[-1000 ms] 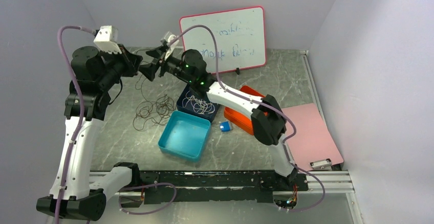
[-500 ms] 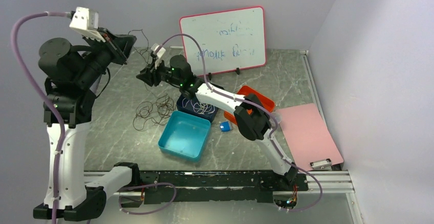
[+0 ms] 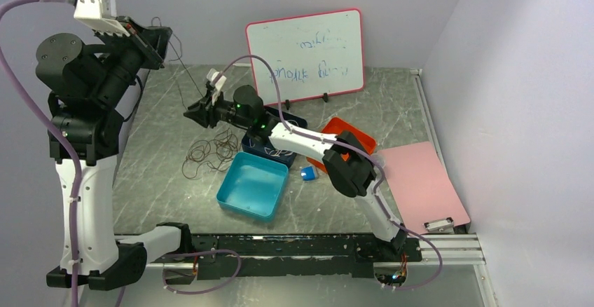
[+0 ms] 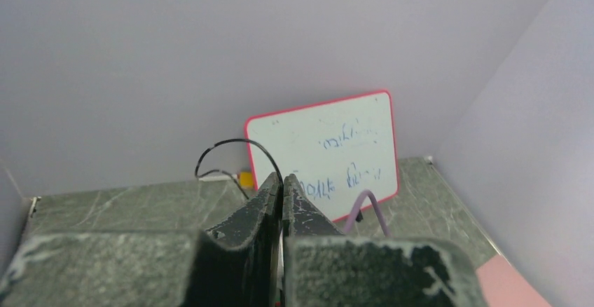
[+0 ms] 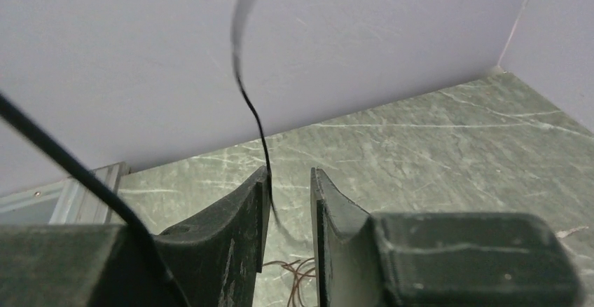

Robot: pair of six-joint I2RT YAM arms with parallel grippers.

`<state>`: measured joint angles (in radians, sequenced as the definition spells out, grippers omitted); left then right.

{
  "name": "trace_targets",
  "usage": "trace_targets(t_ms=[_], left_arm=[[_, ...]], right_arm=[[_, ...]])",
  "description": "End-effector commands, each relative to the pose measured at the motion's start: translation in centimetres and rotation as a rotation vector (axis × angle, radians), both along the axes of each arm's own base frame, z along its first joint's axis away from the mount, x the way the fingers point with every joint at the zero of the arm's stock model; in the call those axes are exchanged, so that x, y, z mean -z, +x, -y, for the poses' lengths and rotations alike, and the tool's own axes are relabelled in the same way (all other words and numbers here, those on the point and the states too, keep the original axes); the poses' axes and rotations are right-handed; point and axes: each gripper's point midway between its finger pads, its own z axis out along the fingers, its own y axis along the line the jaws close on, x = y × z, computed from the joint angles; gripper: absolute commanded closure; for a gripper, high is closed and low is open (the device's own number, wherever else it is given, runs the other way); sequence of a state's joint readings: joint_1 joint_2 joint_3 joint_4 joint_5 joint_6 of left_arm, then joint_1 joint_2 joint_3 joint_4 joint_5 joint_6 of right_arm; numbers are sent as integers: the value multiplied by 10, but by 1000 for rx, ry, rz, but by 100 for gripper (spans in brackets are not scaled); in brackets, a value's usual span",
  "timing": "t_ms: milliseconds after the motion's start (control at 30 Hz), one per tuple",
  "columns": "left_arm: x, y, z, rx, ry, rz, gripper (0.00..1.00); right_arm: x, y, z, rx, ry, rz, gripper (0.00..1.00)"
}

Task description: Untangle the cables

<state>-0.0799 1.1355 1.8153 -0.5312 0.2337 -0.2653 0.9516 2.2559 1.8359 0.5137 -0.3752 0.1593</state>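
Note:
A tangle of thin brown cables point(image 3: 210, 149) lies in loops on the table. My left gripper point(image 3: 157, 38) is raised high at the back left, shut on a black cable point(image 4: 231, 142) that curls out past its tips point(image 4: 281, 179). That black strand point(image 3: 183, 72) runs down to my right gripper point(image 3: 192, 113). In the right wrist view the strand point(image 5: 253, 121) passes between the jaws against the left finger point(image 5: 242, 212), and a narrow gap remains at the tips point(image 5: 288, 174). Brown loops point(image 5: 298, 270) show on the table below them. Whitish cables point(image 3: 273, 151) lie in a dark blue bin.
A teal bin point(image 3: 253, 184) sits in front of the dark blue bin point(image 3: 246, 141). An orange bin point(image 3: 347, 128), a small blue object point(image 3: 308, 173) and a pink clipboard point(image 3: 420, 181) are to the right. A whiteboard point(image 3: 306, 53) leans on the back wall.
My left arm rose up and to the left, pulling the black cable with it. My right gripper moved lower, and its jaws narrowed around the strand.

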Motion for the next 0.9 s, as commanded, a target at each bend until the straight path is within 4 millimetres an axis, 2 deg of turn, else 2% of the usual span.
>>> trace_targets(t_ms=[0,100,367,500,567,667,767,867], left_arm=[[-120,-51,-23,-103,-72,406,93],[-128,-51,-26,-118,-75,438,93],[-138,-48,-26,-119,-77,465,93],[-134,-42,-28,-137,-67,455,93],[-128,-39,-31,-150,-65,442,93],[-116,-32,-34,-175,-61,409,93],[-105,-26,-40,-210,-59,379,93],[-102,-25,-43,-227,-51,372,93]], right_arm=[[92,-12,8,-11,-185,-149,68],[98,-18,11,-21,-185,-165,65],[110,-24,15,-36,-203,-188,64],[99,-27,22,-32,-187,-167,44],[78,-26,29,-8,-160,-133,34],[36,-25,43,30,-112,-57,26],[-10,-28,61,76,-61,27,22],[-43,-28,83,144,-24,91,19]])
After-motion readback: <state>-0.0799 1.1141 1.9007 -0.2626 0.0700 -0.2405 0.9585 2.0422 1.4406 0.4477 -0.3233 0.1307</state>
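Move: The left hand, high up, keeps the dark cable pinched; the tangled pile it comes from lies about 54 cm below, some 5 cm ahead and 6 cm to the left. From the right hand, its partly open fingers at the hanging strand, the pile is roughly 25 cm below, 2 cm ahead and 2 cm left. The dark blue bin sits some 21 cm right and 8 cm ahead, the teal bin about 15 cm right and 11 cm back, both around 22 cm down. Upward goes the left hand, about 10 cm and a little back and left at the end, fingers shut on the cable and tipping up some 20 degrees. The right hand sinks about 12 cm above the pile, easing back and opening wide around the strand as its fingertips tilt down, then rises again some 4 cm while sliding right. ##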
